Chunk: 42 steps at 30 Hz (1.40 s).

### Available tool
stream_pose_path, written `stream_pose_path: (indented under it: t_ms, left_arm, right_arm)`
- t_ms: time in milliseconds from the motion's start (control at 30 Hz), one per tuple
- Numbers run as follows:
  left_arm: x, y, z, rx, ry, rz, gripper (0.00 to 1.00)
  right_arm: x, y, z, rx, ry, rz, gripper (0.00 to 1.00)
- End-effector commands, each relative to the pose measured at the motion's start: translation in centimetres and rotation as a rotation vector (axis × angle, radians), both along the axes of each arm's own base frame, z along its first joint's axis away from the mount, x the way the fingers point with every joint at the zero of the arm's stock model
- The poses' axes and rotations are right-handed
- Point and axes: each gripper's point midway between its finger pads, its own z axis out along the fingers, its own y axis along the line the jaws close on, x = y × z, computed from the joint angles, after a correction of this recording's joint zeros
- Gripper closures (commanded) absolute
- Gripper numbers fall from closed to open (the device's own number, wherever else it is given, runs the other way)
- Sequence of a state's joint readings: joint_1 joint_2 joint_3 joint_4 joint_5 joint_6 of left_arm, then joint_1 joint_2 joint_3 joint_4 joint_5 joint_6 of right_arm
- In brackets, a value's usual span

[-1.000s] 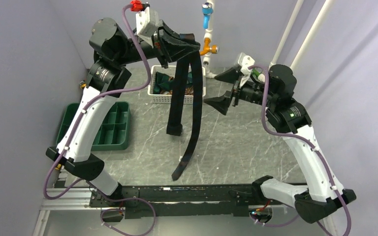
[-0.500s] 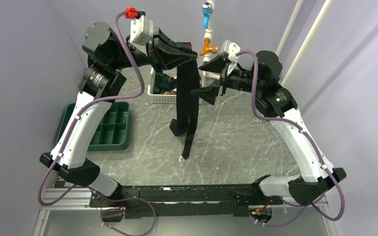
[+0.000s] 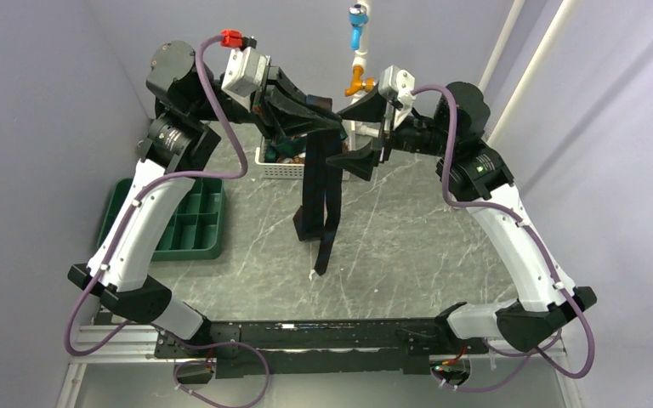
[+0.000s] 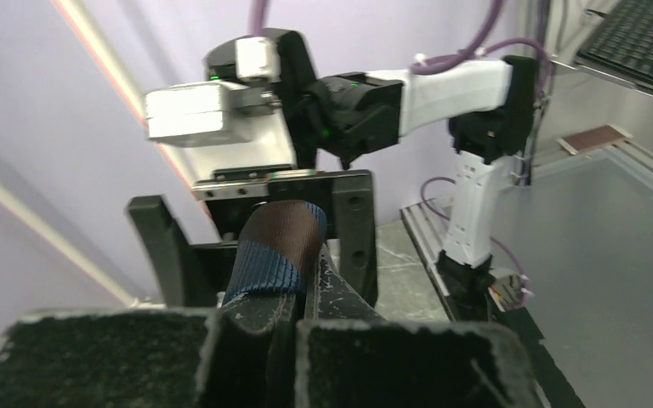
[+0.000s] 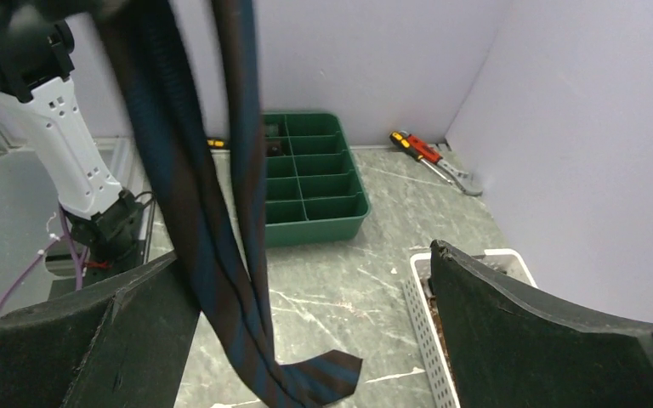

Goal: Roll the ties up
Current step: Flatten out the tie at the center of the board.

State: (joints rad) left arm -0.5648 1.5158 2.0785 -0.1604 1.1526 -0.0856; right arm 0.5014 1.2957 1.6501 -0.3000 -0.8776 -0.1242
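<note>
A dark navy tie with brown stripes (image 3: pixel 321 189) hangs in two strands from my left gripper (image 3: pixel 330 115), which is shut on its fold high above the table. The same tie (image 4: pixel 279 248) bends over the shut fingers in the left wrist view. Both strands hang free above the table. My right gripper (image 3: pixel 341 137) is open at the top of the strands. In the right wrist view the tie (image 5: pixel 208 221) hangs between its fingers, close to the left finger (image 5: pixel 136 340). More ties (image 3: pixel 289 141) lie in the white basket (image 3: pixel 276 168).
A green compartment tray (image 3: pixel 189 223) sits at the left of the table, also in the right wrist view (image 5: pixel 310 178). A red-handled tool (image 5: pixel 421 150) lies by the wall behind it. The white basket rim (image 5: pixel 425 340) is just under my right finger. White pipes stand at the back.
My right gripper has swung up and left until its open fingers flank the hanging tie. The left arm shifted slightly, and the two strands have swung together with the narrow end drawn in.
</note>
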Motion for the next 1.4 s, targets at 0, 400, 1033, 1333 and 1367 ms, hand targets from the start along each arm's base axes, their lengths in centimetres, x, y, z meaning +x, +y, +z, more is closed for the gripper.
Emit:
stream_pose_path:
  t_ms: [0, 400, 1033, 1333, 1367]
  left_arm:
    - [-3.8, 0.3, -0.7, 0.041, -0.012, -0.164, 1.00]
    - [-0.6, 2.1, 3.9, -0.089, -0.072, 0.051, 1.00]
    - [5.1, 9.1, 7.8, -0.335, -0.168, 0.588, 1.00]
    - [0.1, -0.9, 8.5, -0.473, -0.017, 0.319, 1.00]
    - [1.4, -0.7, 8.9, -0.499, 0.048, 0.385, 1.00]
  right_arm:
    - [-1.4, 1.0, 1.4, 0.040, -0.042, 0.081, 0.00]
    - [-0.7, 6.2, -5.2, -0.015, 0.082, 0.131, 0.36]
    - [1.1, -5.2, -18.8, -0.389, 0.437, -0.015, 1.00]
    - [-4.7, -14.3, -18.8, -0.606, 0.329, -0.178, 1.00]
    - [-4.4, -14.6, -18.6, -0.615, 0.319, -0.200, 1.00]
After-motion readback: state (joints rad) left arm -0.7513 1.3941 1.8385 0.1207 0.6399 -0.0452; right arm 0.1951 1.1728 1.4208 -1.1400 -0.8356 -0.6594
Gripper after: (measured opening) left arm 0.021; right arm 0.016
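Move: The tie already hangs doubled from the left fingers, the middle of its hanging part about 22 cm below the left hand and level with it otherwise. From the open right hand, that part lies some 6 cm left, 2 cm back and 20 cm below. The white basket is roughly 22 cm ahead of the right hand, 11 cm to its left and 42 cm down. One hanging strand of the tie is pinched by the right hand, which goes about 6 cm left to it, then sinks nearly 20 cm while its fingers shut and tip downward. It then draws the strand some 20 cm to the right, ending with a pull back. The left hand keeps its pinch above, dips slightly, swings up, left and forward, then comes back right and down. ##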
